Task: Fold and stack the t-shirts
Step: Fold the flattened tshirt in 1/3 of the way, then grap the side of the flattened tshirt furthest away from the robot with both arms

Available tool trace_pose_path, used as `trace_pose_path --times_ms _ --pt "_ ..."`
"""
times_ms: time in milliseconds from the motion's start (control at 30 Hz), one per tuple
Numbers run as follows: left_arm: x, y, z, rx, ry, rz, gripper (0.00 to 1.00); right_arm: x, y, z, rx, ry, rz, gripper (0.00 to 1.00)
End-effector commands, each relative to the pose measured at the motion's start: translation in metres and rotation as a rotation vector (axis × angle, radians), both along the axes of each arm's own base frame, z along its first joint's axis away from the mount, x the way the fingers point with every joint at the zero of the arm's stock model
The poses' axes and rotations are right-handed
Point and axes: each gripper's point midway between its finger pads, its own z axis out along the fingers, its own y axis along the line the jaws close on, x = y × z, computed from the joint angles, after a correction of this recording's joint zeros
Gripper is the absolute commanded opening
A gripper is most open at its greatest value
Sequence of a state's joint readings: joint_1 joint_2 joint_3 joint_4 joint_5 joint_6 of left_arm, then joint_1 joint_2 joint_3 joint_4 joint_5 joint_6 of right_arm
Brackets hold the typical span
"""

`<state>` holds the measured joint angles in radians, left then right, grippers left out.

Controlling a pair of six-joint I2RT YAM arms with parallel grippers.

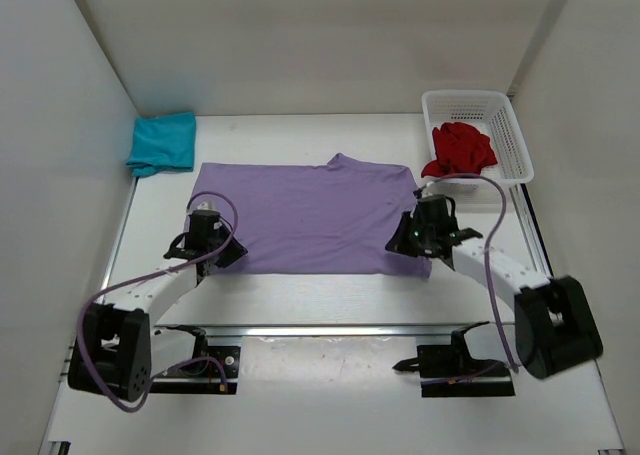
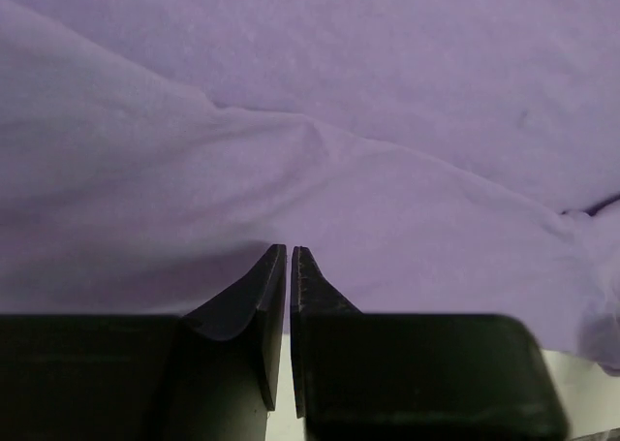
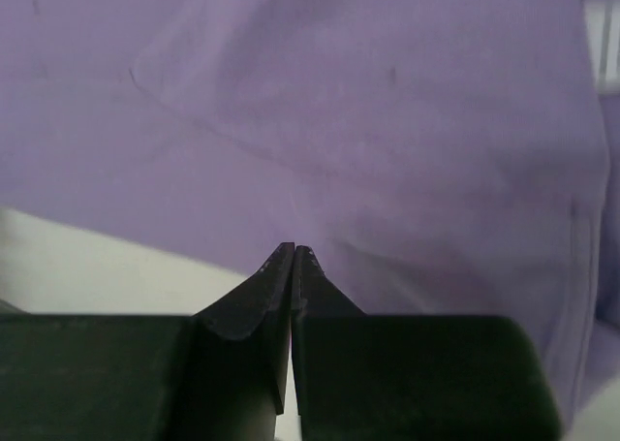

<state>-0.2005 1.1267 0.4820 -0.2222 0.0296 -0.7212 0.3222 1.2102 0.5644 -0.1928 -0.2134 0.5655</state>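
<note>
The lavender t-shirt [image 1: 310, 215] lies spread flat on the white table, collar at the far edge. My left gripper [image 1: 226, 254] is at its near left corner and shut above the cloth; in the left wrist view the gripper [image 2: 290, 249] is over the lavender cloth [image 2: 368, 102]. My right gripper [image 1: 400, 242] is at the near right corner, also shut above the cloth; in the right wrist view creases in the cloth [image 3: 368, 121] run to the gripper [image 3: 294, 248]. The teal t-shirt [image 1: 163, 142] lies folded at the far left. The red t-shirt [image 1: 460, 150] is bunched in the basket.
The white mesh basket [image 1: 505, 110] stands at the far right by the right wall. White walls close in the table on the left, back and right. A metal rail [image 1: 330, 328] runs across the near side between the arm bases.
</note>
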Motion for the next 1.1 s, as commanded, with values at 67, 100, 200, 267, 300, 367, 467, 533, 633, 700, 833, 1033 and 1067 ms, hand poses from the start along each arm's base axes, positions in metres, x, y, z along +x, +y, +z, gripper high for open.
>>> trace_pose_path --times_ms 67,100,200,267,300,367,467,533,633,700,833,1033,1067 --pt "0.035 -0.053 0.036 -0.127 -0.195 -0.093 0.18 0.117 0.009 0.058 0.0 -0.22 0.002 0.0" --pt "0.036 -0.063 0.037 -0.13 -0.197 -0.123 0.18 0.14 0.008 0.076 -0.021 -0.274 -0.009 0.0" --pt "0.033 -0.093 0.04 -0.139 -0.222 -0.211 0.18 0.203 -0.004 0.066 -0.064 -0.256 -0.026 0.01" --pt "0.028 -0.115 0.044 -0.158 -0.25 -0.272 0.18 0.233 -0.009 0.056 -0.096 -0.241 0.001 0.01" --pt "0.025 -0.126 0.045 -0.169 -0.25 -0.316 0.19 0.251 -0.013 0.051 -0.114 -0.217 0.006 0.04" --pt "0.019 -0.136 0.042 -0.164 -0.245 -0.352 0.19 0.274 -0.006 0.05 -0.122 -0.218 0.05 0.17" --pt "0.016 -0.149 0.047 -0.182 -0.271 -0.399 0.2 0.306 0.008 0.066 -0.134 -0.273 0.144 0.4" --pt "0.006 -0.158 0.045 -0.205 -0.272 -0.438 0.2 0.311 0.014 0.05 -0.147 -0.242 0.225 0.51" --pt "-0.005 -0.158 0.034 -0.204 -0.252 -0.459 0.21 0.321 0.027 0.047 -0.13 -0.245 0.324 0.55" --pt "-0.01 -0.154 0.026 -0.208 -0.242 -0.449 0.21 0.327 0.033 0.057 -0.128 -0.297 0.392 0.58" --pt "-0.009 -0.143 0.02 -0.223 -0.231 -0.421 0.21 0.321 0.041 0.041 -0.026 -0.267 0.452 0.61" --pt "-0.009 -0.136 0.018 -0.234 -0.229 -0.399 0.22 0.317 0.064 0.027 0.053 -0.259 0.533 0.65" --pt "-0.007 -0.135 0.021 -0.237 -0.234 -0.399 0.22 0.315 0.066 0.018 0.059 -0.241 0.536 0.65"
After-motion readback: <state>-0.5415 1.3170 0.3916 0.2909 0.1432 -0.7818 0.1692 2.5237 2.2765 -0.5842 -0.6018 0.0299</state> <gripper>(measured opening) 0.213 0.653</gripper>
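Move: The right hand goes for the purple shirt's far edge, about 31 cm ahead, 7 cm left and some 3 cm below it. That edge's small peak is roughly 3 cm farther left; the red shirt in the basket is about 30 cm ahead and 19 cm right of the hand. The left hand's spot on the shirt's near edge lies about 12 cm right, 4 cm back and 2 cm below; the near left corner is about 13 cm left and 4 cm back. Heading for the purple shirt's far edge, the right hand sweeps forward across it about 32 cm in a shallow arc, opening its closed fingers wide on the way, then drifts 5 cm left as it turns some 25 degrees counter-clockwise and sinks. Low over the cloth, the left hand slides about 15 cm right along the near edge, turning clockwise, then eases back 2 cm left and down, its fingers still slightly open. ##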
